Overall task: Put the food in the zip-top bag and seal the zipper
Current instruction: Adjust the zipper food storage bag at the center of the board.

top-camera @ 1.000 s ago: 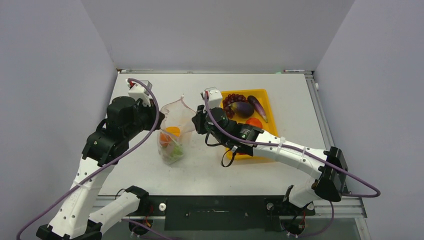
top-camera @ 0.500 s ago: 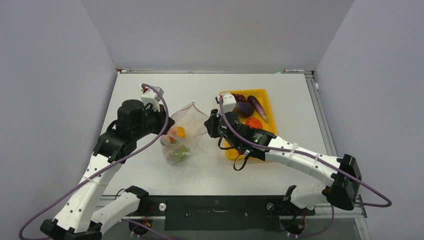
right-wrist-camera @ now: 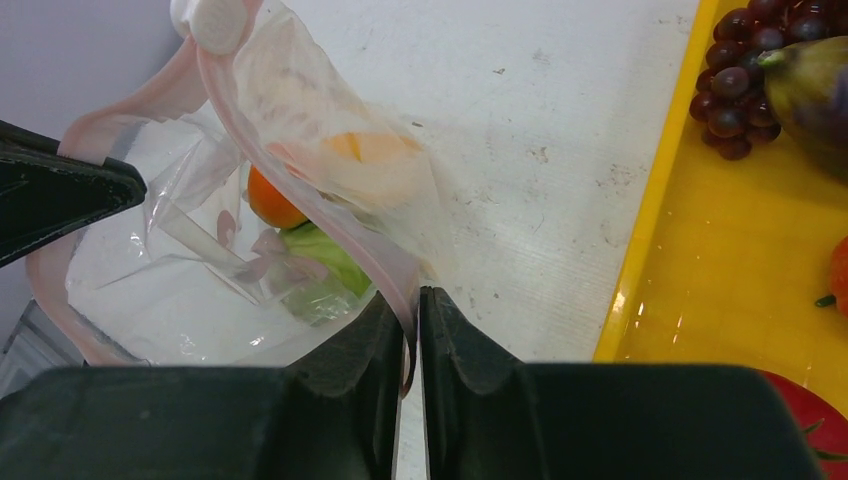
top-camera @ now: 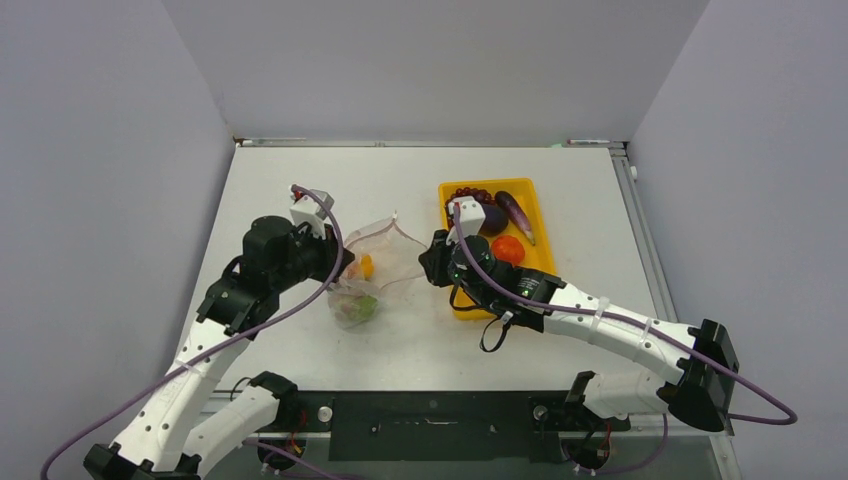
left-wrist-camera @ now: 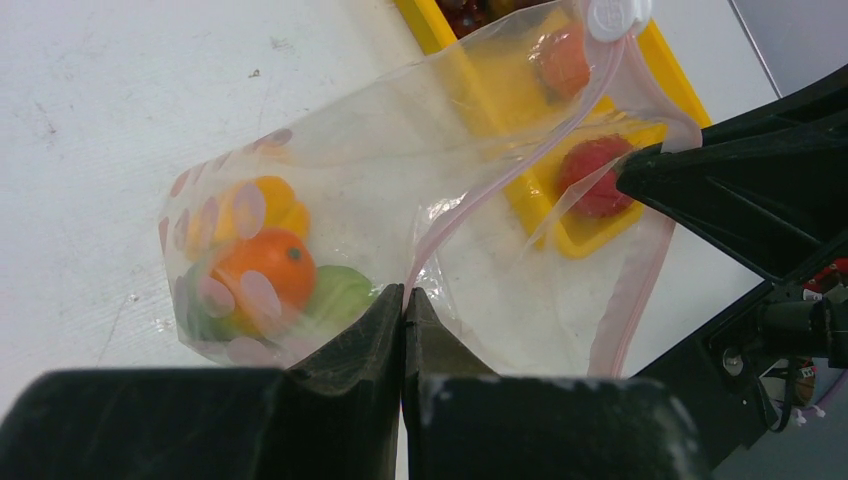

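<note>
The clear zip-top bag (top-camera: pixel 378 262) hangs between my two grippers with its mouth pulled wide. My left gripper (top-camera: pixel 338 262) (left-wrist-camera: pixel 404 292) is shut on the pink zipper (left-wrist-camera: pixel 500 178) at the bag's left edge. On the opposite edge, my right gripper (top-camera: pixel 432 262) (right-wrist-camera: pixel 411 295) pinches the same strip (right-wrist-camera: pixel 335 240), jaws only a sliver apart. An orange piece (left-wrist-camera: pixel 265 265) and a green fruit (left-wrist-camera: pixel 340 295) lie in the bag's bottom. More food sits in the yellow tray (top-camera: pixel 541 262): grapes (right-wrist-camera: pixel 740 90), an eggplant (right-wrist-camera: pixel 815 85) and a red piece (top-camera: pixel 508 250).
The white slider tab (left-wrist-camera: pixel 615 15) rides at the far end of the zipper. The yellow tray stands just right of my right gripper, its rim (right-wrist-camera: pixel 640 240) close to the fingers. White walls enclose the table on three sides.
Both grippers have carried the bag to the right and nearer the tray. The bag now hangs lower, with its mouth stretched more flatly between them.
</note>
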{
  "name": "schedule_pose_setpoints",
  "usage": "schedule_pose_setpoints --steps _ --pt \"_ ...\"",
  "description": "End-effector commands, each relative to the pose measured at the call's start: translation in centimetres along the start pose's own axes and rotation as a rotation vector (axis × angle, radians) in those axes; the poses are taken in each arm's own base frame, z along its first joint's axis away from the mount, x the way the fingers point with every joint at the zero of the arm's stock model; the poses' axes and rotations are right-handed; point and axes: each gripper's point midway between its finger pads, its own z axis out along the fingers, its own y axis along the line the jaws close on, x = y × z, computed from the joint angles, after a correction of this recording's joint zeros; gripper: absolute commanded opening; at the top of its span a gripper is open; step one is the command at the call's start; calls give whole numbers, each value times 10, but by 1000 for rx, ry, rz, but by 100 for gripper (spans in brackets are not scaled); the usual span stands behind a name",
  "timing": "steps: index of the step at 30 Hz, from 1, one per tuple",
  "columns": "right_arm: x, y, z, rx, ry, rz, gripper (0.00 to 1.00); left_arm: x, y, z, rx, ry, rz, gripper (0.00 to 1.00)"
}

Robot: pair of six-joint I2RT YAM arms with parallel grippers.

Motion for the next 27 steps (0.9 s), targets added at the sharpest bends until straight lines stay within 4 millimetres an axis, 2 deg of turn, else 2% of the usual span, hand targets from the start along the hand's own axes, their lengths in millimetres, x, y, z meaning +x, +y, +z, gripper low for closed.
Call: schedule_pose_setpoints --steps 1,7,15,20,27 --pt "-19 3 -9 -16 -61 33 14 -23 -2 -9 4 -128 34 0" --pt "-31 14 -14 -56 -89 40 19 -23 -6 -13 27 -155 35 0" --pt "-55 20 -30 -68 -140 27 39 -19 -1 -12 10 -149 29 0" --pt "-70 7 -45 -15 -183 12 45 -18 -1 -13 8 -150 27 0" --pt "-82 -23 -61 107 -223 -18 59 -18 2 -15 -8 -154 25 0"
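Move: Both hands are at the mouth of the zipper food storage bag. From the right hand the bag's middle lies about 11 cm left, 2 cm ahead and 7 cm below; from the left hand, about 4 cm right, 2 cm ahead, 7 cm below. The white zipper slider is 10 cm ahead and 6 cm left of the right hand, about level; the red tomato lies 14 cm right of that hand, level fore and aft, 14 cm below. Open the right gripper to a bit over half and let go of the bag's right rim, staying almost still at first; then lift it about 6 cm, picking up speed and veering some 3 cm to the right, away from the bag, fingers tipping up slightly. Keep the left gripper shut on the left rim, nearly in place, its tip easing up about 5 degrees. ##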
